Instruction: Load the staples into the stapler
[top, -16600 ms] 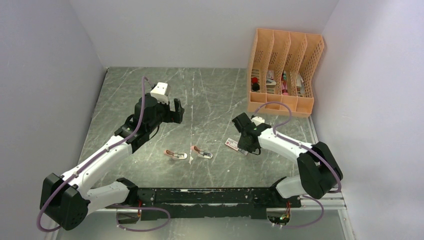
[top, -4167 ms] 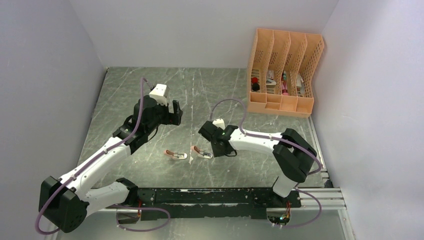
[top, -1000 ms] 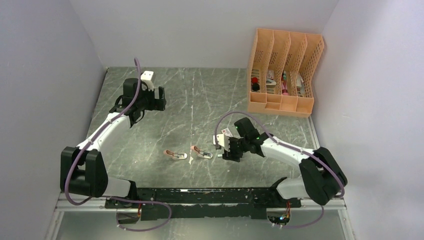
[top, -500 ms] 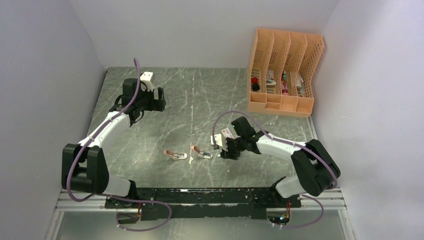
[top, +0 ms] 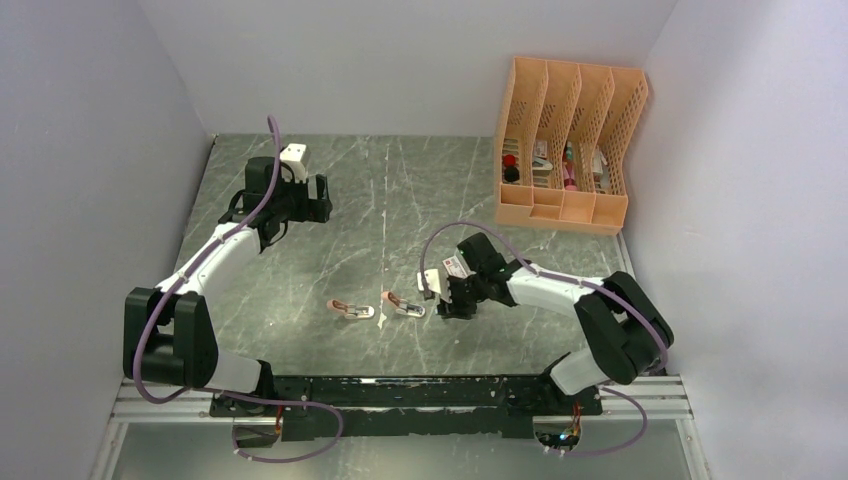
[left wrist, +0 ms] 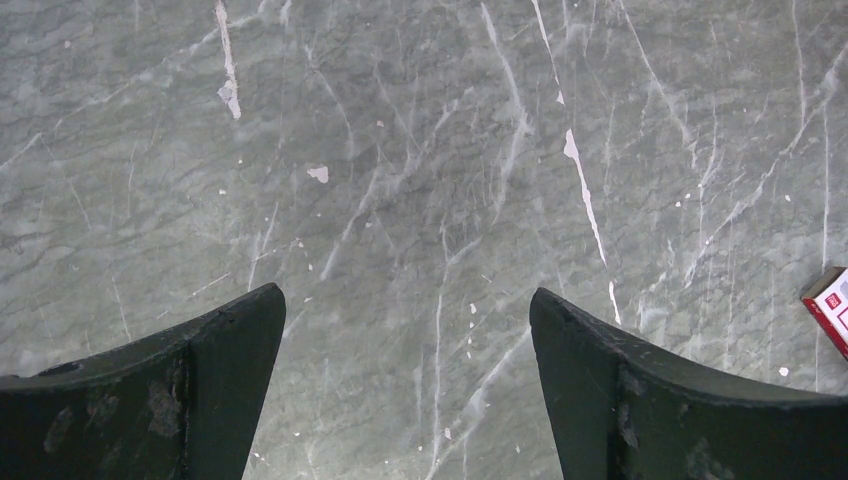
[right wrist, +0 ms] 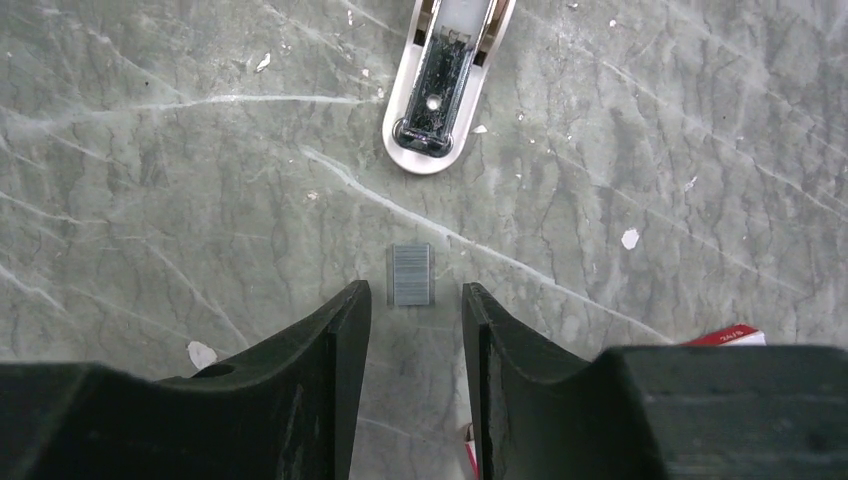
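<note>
A short silvery strip of staples [right wrist: 411,275] lies flat on the table, just ahead of my right gripper [right wrist: 415,292]. That gripper's jaws are partly open with nothing between them. Beyond the strip an opened stapler [right wrist: 447,80] shows its empty channel. In the top view this stapler [top: 405,305] lies left of my right gripper [top: 441,300], and a second stapler [top: 352,310] lies further left. The red-and-white staple box [top: 457,266] sits beside the right wrist; its red edge [right wrist: 725,337] shows by the right finger. My left gripper [left wrist: 405,295] hangs open over bare table at the back left [top: 318,200].
An orange file organizer [top: 567,145] with small items stands at the back right corner. White walls close in the table on three sides. A red box corner [left wrist: 830,310] shows at the right edge of the left wrist view. A black rail [top: 420,392] runs along the near edge.
My right gripper has shifted a little left toward the near stapler and its jaws have widened around the line of the strip. The left arm has moved left and down.
</note>
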Robot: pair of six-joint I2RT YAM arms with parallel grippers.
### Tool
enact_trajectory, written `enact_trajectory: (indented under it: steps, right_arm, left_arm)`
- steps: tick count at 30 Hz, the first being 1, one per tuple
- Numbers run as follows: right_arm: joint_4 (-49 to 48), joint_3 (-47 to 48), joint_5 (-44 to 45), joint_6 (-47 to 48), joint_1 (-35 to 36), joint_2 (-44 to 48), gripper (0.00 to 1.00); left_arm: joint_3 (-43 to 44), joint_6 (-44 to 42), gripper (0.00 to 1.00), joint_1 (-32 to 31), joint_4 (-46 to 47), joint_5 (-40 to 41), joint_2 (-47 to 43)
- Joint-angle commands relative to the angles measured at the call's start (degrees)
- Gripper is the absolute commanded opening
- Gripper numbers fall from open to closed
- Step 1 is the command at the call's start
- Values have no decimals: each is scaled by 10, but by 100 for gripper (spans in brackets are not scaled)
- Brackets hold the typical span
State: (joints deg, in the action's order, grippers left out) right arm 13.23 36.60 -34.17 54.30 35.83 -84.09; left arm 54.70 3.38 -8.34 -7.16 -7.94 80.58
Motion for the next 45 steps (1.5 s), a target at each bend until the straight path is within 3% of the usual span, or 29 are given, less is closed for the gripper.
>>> enact_trajectory:
  steps: [1,19,45]
  right_arm:
    - [13,18,-7,12,7,-18,42]
    - [74,43,1,31,15,-43,36]
    - [42,32,39,11,15,-31,21]
  left_arm:
    - [19,-5,96,7,11,-17,1]
    - [21,-4,96,10,11,-19,0]
    - [21,-1,95,15,12,-26,-1]
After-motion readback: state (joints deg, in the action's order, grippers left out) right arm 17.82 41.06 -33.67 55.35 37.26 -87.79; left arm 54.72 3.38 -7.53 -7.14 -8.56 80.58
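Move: The staples, a short grey strip flat on the table, lie just off the right fingertips: about 1 cm to the left of the hand point, level with it fore and aft, and 1 cm below. The nearer open stapler stands some 8 cm left and 1 cm ahead, the second open stapler about 18 cm left and level. The staple box sits roughly 8 cm ahead and 3 cm right. From the left hand the staples are some 20 cm back, 26 cm right and 15 cm below. The strip of staples is straddled ever more closely as the right fingers narrow steadily to about half their gap, one on each side, until they just close against its long edges. The hand stays low over the table, easing only about half a centimetre left towards the strip and the nearer stapler beyond, still pointing left and down, with hardly any turn. ##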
